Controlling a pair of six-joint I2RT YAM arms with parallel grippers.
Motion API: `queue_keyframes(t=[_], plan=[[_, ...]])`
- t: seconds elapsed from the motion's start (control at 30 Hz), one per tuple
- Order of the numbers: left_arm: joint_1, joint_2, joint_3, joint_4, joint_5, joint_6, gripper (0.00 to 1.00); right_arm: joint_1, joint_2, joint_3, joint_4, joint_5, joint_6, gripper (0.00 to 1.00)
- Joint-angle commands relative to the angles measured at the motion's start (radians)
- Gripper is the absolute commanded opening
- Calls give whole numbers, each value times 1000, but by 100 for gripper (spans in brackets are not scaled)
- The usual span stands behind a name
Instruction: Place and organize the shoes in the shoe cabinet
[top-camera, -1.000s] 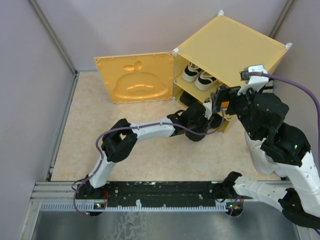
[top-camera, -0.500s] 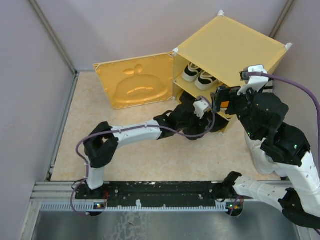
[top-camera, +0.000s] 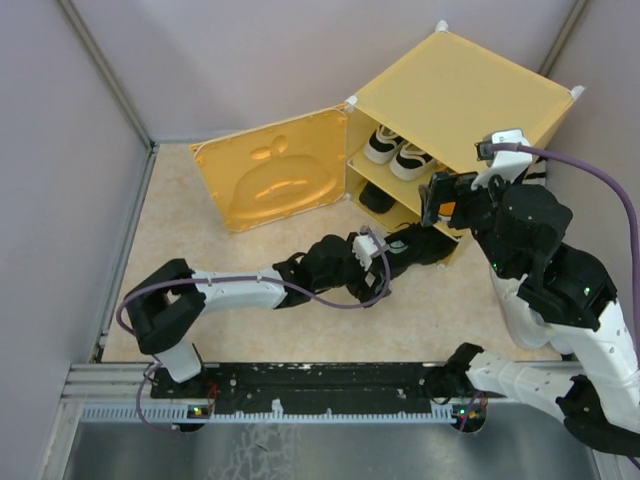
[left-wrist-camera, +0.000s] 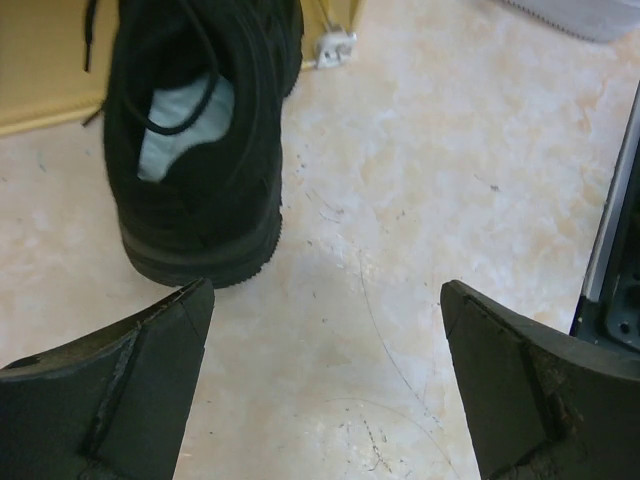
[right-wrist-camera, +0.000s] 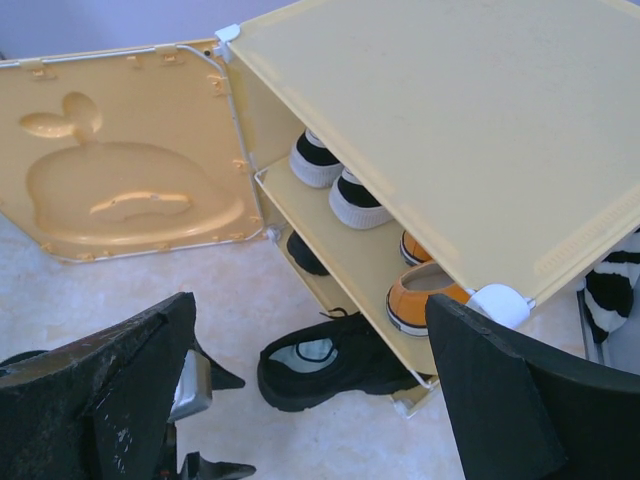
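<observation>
The yellow shoe cabinet (top-camera: 460, 90) stands at the back right with its door (top-camera: 270, 170) swung open to the left. The black-and-white shoes (right-wrist-camera: 335, 185) and the orange shoes (right-wrist-camera: 425, 290) sit on its inner shelf. One black shoe (right-wrist-camera: 305, 255) is in the lower compartment. The other black shoe (right-wrist-camera: 330, 365) lies on the floor, toe under the shelf and heel sticking out; it also shows in the left wrist view (left-wrist-camera: 200, 140). My left gripper (left-wrist-camera: 325, 300) is open and empty just behind that heel. My right gripper (right-wrist-camera: 310, 310) is open and empty, high above the cabinet's front.
Purple walls close in the beige floor (top-camera: 250, 320). The open door takes up the back left. A striped black-and-white thing (right-wrist-camera: 610, 290) lies to the right of the cabinet. The left arm's cable (top-camera: 340, 300) loops over the floor.
My left arm has drawn back from the cabinet's lower opening toward the near left, with open jaws. The door has swung a little. The right arm has barely moved.
</observation>
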Motion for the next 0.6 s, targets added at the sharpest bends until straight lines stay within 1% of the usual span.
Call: queue_keyframes(t=[0.0, 0.17, 0.4, 0.5, 0.57], plan=[[1, 42, -35, 191, 72, 22, 100, -3, 1, 9, 27, 0, -12, 98], [2, 149, 16, 253, 7, 18, 99, -4, -8, 5, 14, 6, -3, 98], [1, 314, 96, 284, -103, 14, 99, -4, -24, 3, -5, 26, -5, 98], [3, 360, 126, 288, -130, 21, 96, -4, -28, -2, -7, 28, -9, 98], [4, 384, 145, 287, -132, 23, 92, -4, -28, -3, -8, 31, -9, 98]])
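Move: From the left hand, the middle of the black shoe jutting out of the shoe cabinet lies roughly 9 cm ahead, 12 cm to the right and 9 cm below. The cabinet's near lower corner is some 5 cm ahead, 18 cm right and 13 cm below. The other black shoe's heel, inside the bottom compartment, is about 24 cm ahead, 1 cm left and 9 cm below. The jutting shoe is about 9 cm straight ahead of the right hand, 39 cm lower. The left hand's farther-out finger comes against the heel of the jutting black shoe and pushes it towards the cabinet. To get there the hand first drops, then swings forward and right while still sinking, some 4 to 5 cm each way, fingers staying wide open and the wrist turning only slightly. ##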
